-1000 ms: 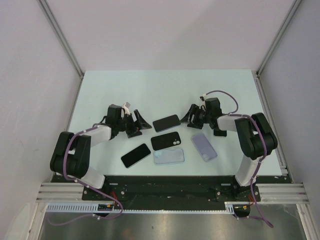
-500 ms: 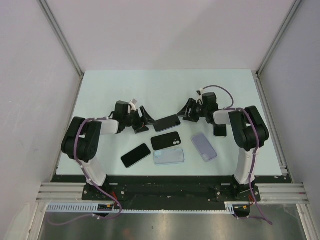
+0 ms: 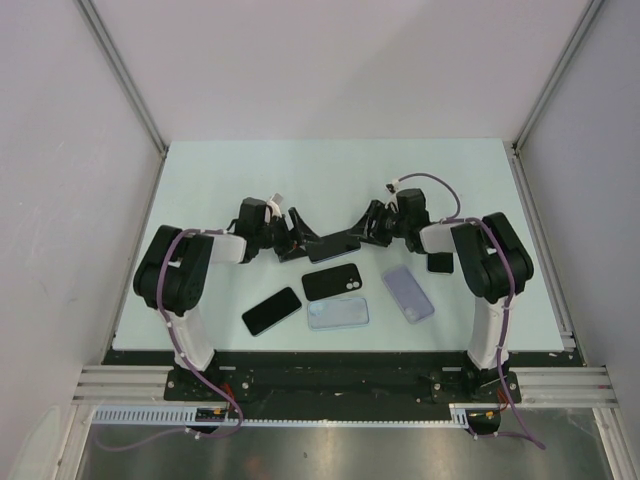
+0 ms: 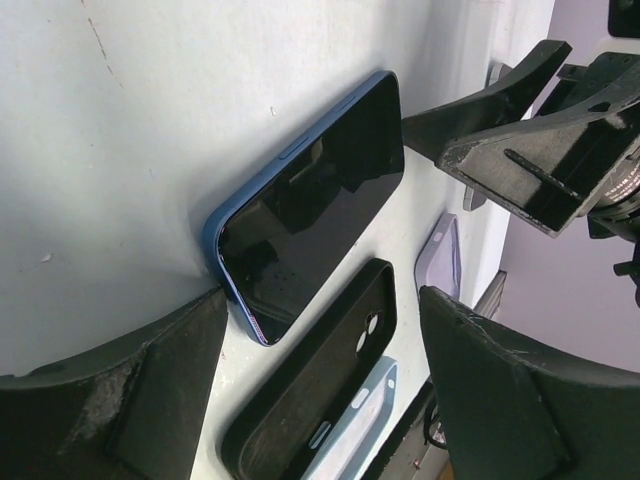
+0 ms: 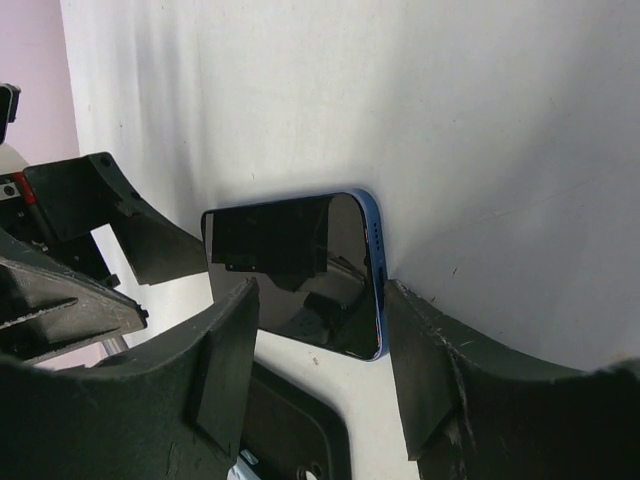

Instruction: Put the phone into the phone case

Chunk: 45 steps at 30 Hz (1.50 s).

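The phone point(image 3: 333, 246), dark screen up with a blue rim, lies flat mid-table between both grippers. My left gripper point(image 3: 299, 241) is open at its left end; in the left wrist view the phone point(image 4: 310, 200) has its near corner just ahead of the gripper point(image 4: 322, 298). My right gripper point(image 3: 366, 231) is open at the other end. There the phone point(image 5: 300, 270) reaches in between the gripper point(image 5: 320, 290), and one finger point(image 5: 420, 340) is close against the blue edge. A black phone case point(image 3: 331, 283) lies open side up just in front of the phone.
A pale blue clear case point(image 3: 337, 313) lies in front of the black case. A second dark phone point(image 3: 271, 311) lies front left, a lilac case point(image 3: 408, 292) front right, and a small black object point(image 3: 438, 262) sits by the right arm. Grey walls enclose the table.
Both grippers have moved inward along the table to the two ends of the blue-rimmed phone. The right jaws have narrowed a little. The phone and cases have stayed put.
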Motion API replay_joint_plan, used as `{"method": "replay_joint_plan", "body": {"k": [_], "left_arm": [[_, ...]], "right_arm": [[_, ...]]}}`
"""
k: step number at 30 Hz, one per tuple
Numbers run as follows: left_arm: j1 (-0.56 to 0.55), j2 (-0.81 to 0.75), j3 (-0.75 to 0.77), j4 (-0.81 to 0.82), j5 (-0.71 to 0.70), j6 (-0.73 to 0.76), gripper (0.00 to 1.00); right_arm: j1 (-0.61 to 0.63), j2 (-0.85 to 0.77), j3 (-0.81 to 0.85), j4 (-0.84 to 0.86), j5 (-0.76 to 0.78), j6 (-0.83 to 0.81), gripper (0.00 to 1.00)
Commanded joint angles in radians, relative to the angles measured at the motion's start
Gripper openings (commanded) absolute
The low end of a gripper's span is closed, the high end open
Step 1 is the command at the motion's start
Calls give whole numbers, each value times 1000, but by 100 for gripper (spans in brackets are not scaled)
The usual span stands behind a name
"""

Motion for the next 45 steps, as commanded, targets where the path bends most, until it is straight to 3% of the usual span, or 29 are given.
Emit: {"method": "replay_joint_plan", "body": {"k": [1, 17, 26, 38, 45], "left_arm": [[-24, 1, 1, -9, -17, 2, 84], [-47, -156, -1, -6, 37, -21, 81], [-108, -217, 8, -6, 63, -18, 73], [-129, -42, 44, -7, 31, 8, 42], [-133, -38, 50, -7, 23, 34, 8]], "right_arm": [[43, -17, -85, -45, -59, 37, 57], [45, -99, -200, 21, -84, 66, 56], [14, -134, -211, 12, -85, 57, 56], [7, -168, -214, -35, -90, 26, 56], [7, -208, -223, -48, -85, 20, 57]]}}
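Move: The blue phone lies flat between my hands: its middle is about 6 cm to the right of my left hand, level with it and 1 cm lower. From my right hand the middle is some 7 cm left and 2 cm back, also 1 cm lower. The black case sits about 10 cm back and 5 cm right of my left hand, and the clear case some 19 cm back and 7 cm right of it. I draw my right hand back about 7 cm, low over the table and with its opening unchanged, its far finger at the phone's right end to swing that end towards the black case. My left hand waits, rises some 6 cm while easing back and right, then drops almost as far while closing, and ends pinching the phone across its thickness. ##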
